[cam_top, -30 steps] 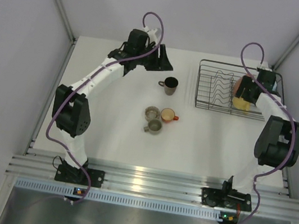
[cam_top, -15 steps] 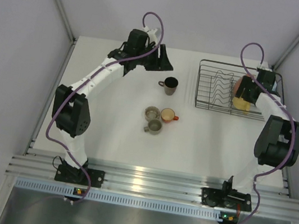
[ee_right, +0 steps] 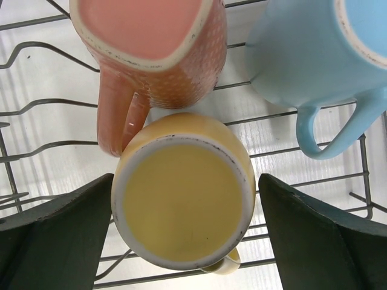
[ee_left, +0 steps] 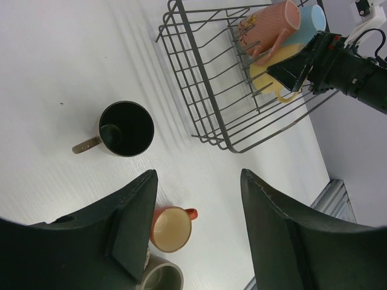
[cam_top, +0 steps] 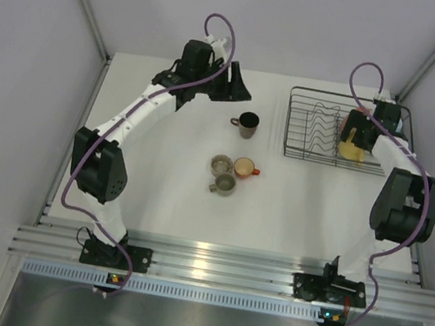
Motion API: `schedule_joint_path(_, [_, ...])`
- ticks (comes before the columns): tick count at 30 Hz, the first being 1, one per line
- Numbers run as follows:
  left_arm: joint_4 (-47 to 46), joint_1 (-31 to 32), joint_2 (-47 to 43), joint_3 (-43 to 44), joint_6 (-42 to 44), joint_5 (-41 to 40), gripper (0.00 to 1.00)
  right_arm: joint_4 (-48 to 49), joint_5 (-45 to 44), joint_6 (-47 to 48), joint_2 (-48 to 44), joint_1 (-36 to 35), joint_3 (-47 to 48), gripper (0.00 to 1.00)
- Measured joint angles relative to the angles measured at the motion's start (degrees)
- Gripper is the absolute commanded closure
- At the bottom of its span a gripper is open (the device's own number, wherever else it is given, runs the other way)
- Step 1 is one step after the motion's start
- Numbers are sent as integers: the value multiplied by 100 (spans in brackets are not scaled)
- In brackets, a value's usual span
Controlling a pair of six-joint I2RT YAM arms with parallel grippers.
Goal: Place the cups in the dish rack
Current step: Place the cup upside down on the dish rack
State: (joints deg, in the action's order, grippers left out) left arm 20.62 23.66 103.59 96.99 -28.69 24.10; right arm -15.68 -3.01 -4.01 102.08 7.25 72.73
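The black wire dish rack (cam_top: 308, 111) stands at the back right. It holds a pink cup (ee_right: 151, 36), a light blue cup (ee_right: 314, 48) and a yellow cup (ee_right: 184, 205). My right gripper (ee_right: 185, 178) is open astride the yellow cup, with a gap showing at the right finger. On the table are a dark brown cup (cam_top: 247, 123), a small orange cup (cam_top: 243, 167) and two grey-olive cups (cam_top: 221, 163) (cam_top: 223, 183). My left gripper (cam_top: 229, 86) hovers open and empty behind the dark brown cup (ee_left: 126, 128), well above the table.
The rack's wavy dividers (cam_top: 317, 117) fill its left half. A wall of the enclosure runs close behind the rack, and another runs along its right side. The rack's rim (ee_left: 198, 66) lies to the right of the dark brown cup.
My right gripper has opened wider around the yellow cup in the rack. The left arm has shifted slightly left and up, its gripper still open.
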Motion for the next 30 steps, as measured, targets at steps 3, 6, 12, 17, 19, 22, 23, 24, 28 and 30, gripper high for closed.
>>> schedule_joint_path(3, [4,0,-11,-22,0,-2,37,-4,0,4,-24,0,0,1])
schedule_joint_path(6, [2,0,-37,-70,11,-11,37,-17,2,2,-90,0,-11,1])
schedule_joint_path(12, [7,0,-118,-138,13,-37,37,-42,2,2,-308,0,-11,1])
schedule_joint_path(17, [4,0,-238,-210,13,-66,37,-155,0,2,-470,0,-9,1])
schedule_joint_path(19, [7,0,-310,-269,15,-85,37,-208,0,-4,-520,0,-9,1])
schedule_joint_path(22, [9,-2,-420,-358,33,-109,37,-310,4,-11,-728,0,-9,0])
schedule_joint_path(23, [7,-2,-450,-378,37,-109,37,-339,7,-13,-822,0,-9,1])
schedule_joint_path(24, [9,-2,-476,-387,37,-111,37,-372,9,-15,-962,0,-9,1])
schedule_joint_path(28, [22,-55,-522,-391,98,-118,36,-577,55,-20,-1530,0,138,1])
schedule_joint_path(30, [50,-101,-535,-407,170,-146,36,-686,103,-20,-1801,0,332,1])
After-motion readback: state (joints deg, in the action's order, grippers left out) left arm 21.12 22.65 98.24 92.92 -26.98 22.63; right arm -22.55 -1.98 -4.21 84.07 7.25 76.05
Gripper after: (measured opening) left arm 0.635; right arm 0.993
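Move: The yellow cup sits upside down in the dish rack between the right hand's already open fingers, its middle about 3 cm below the hand and perhaps 1 cm ahead. The pink cup stands about 7 cm ahead of that hand, straight in line, and the blue cup some 5 cm ahead and 8 cm to its right, both a little below it. From the left hand the yellow cup is about 32 cm to the right, 3 cm ahead and 20 cm down. The right hand comes free of the yellow cup's upturned base, fingers staying wide open, and climbs away from the rack by about 14 cm, slowly at first and then fast. Late in the rise it eases back slightly and the fingers tip up some 15 degrees. The left hand, still open and empty, drifts a couple of centimetres left, back and up. ##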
